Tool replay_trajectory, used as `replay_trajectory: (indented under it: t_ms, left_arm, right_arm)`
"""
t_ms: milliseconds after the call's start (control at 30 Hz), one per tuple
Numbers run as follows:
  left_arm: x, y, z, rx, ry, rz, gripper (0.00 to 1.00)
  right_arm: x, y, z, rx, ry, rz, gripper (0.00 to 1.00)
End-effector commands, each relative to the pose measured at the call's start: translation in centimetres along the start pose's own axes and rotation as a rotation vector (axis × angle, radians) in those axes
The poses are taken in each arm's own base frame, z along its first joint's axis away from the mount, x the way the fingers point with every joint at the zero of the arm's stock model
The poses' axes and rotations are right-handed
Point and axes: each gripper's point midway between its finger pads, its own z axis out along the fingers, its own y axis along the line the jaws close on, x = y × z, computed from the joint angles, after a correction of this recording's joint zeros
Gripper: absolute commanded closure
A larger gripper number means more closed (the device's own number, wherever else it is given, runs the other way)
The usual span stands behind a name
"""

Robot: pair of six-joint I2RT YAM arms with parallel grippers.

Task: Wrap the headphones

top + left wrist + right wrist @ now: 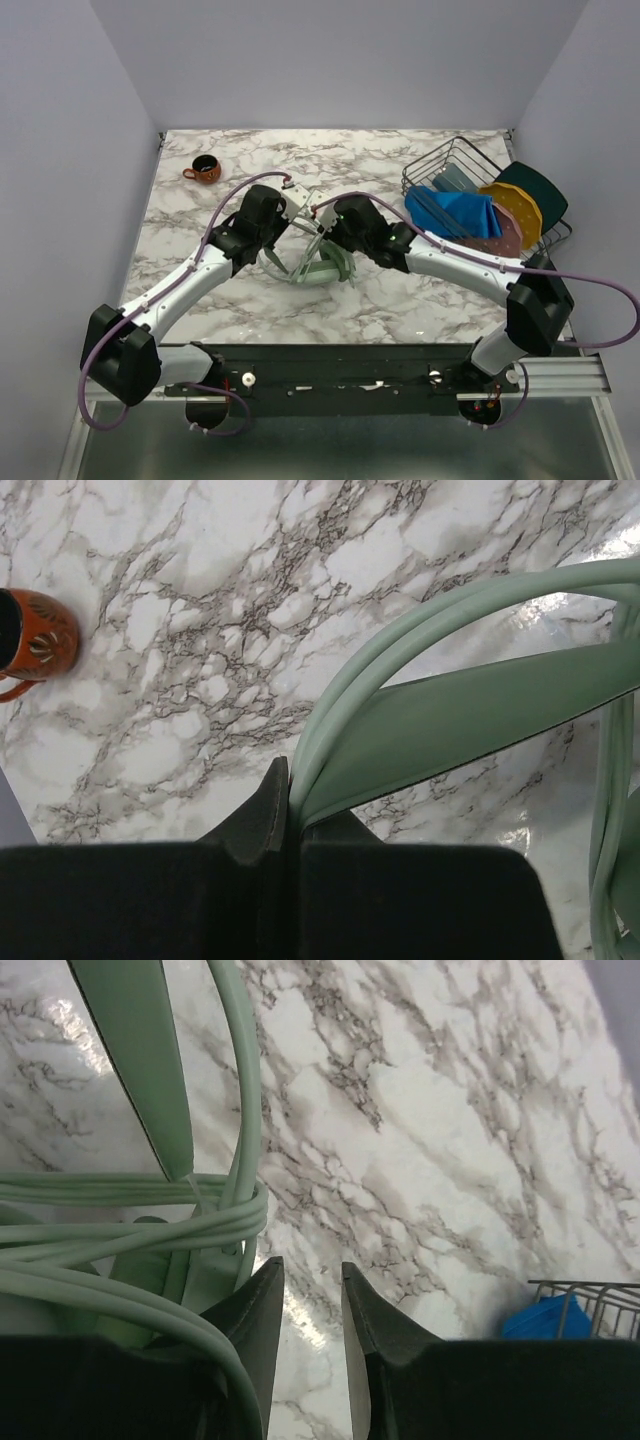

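The pale mint-green headphones [318, 264] lie at the middle of the marble table, between my two grippers. My left gripper [292, 792] is shut on them: the two thin hoops [420, 608] and the flat strap of the headband [470, 715] run out from between its fingers. My right gripper [312, 1272] is open and empty, with bare marble showing between its fingertips. It sits just right of several cable turns [130, 1215] wound around the headphones. The headband [130, 1060] rises above those turns. In the top view both grippers are over the headphones, the left [300, 212] shut on them and the right [336, 226] open and empty.
An orange mug [203, 169] stands at the back left and also shows in the left wrist view [35, 640]. A wire dish rack [452, 160] at the back right holds a blue cloth [455, 213] and plates. Its corner shows in the right wrist view [590, 1295].
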Motion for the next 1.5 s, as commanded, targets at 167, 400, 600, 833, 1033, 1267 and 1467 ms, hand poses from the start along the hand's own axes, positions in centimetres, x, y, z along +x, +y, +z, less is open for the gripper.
replay_trajectory:
  t_ms: [167,400,600,833,1033,1267,1467]
  left_arm:
    - [-2.1,-6.5,-0.2,0.317,-0.097,0.095,1.0]
    - [-1.1,-6.9,-0.2,0.337,-0.077,0.124,1.0]
    - [-1.4,-7.9,-0.9,0.398,-0.093,0.111,1.0]
    - [-2.1,-8.0,-1.6,0.44,-0.118,0.073,1.0]
    - [-2.9,-4.9,-0.5,0.292,-0.123,0.039,1.0]
    - [-2.6,-4.5,0.6,0.257,-0.111,-0.02,1.0]
    - [-2.6,-0.3,1.4,0.106,-0.136,-0.099,1.0]
  right_arm:
    - [5.9,2.8,-0.1,-0.247,0.222,0.026,0.47]
    - [5.6,1.4,-0.5,-0.262,0.215,0.069,0.31]
    - [4.4,1.7,-0.9,-0.323,0.16,0.049,0.28]
    - [4.8,0.9,-2.4,-0.28,0.087,0.01,0.28]
    - [1.6,-2.8,-5.0,-0.09,-0.125,0.049,0.27]
    - [1.2,-2.4,-4.9,-0.098,-0.178,0.051,0.28]
    - [1.2,-2.0,-5.1,-0.098,-0.197,0.12,0.28]
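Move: Just left of the right hand, about 4 cm off and nearly level with it, lies the wrapped cable. A loose strand of it crosses the right hand's left finger, some 2 cm to the left of the hand point. The ear cups hang about 6 cm back, 3 cm left and 5 cm below the right hand. From the left hand, which still grips the headband, the wrapped cable is roughly 11 cm to the right, level front to back and a little lower. Spreading its half-open fingers wide, the right hand sinks about 3.5 cm beside the wrapped cable, nearly stops, then rises some 8 cm while drawing to the right, and settles back slightly, clear of the cable. The left hand keeps its pinch on the headband and carries the headphones about 4 cm to the right, a little down and back, turning clockwise some 10 degrees. ##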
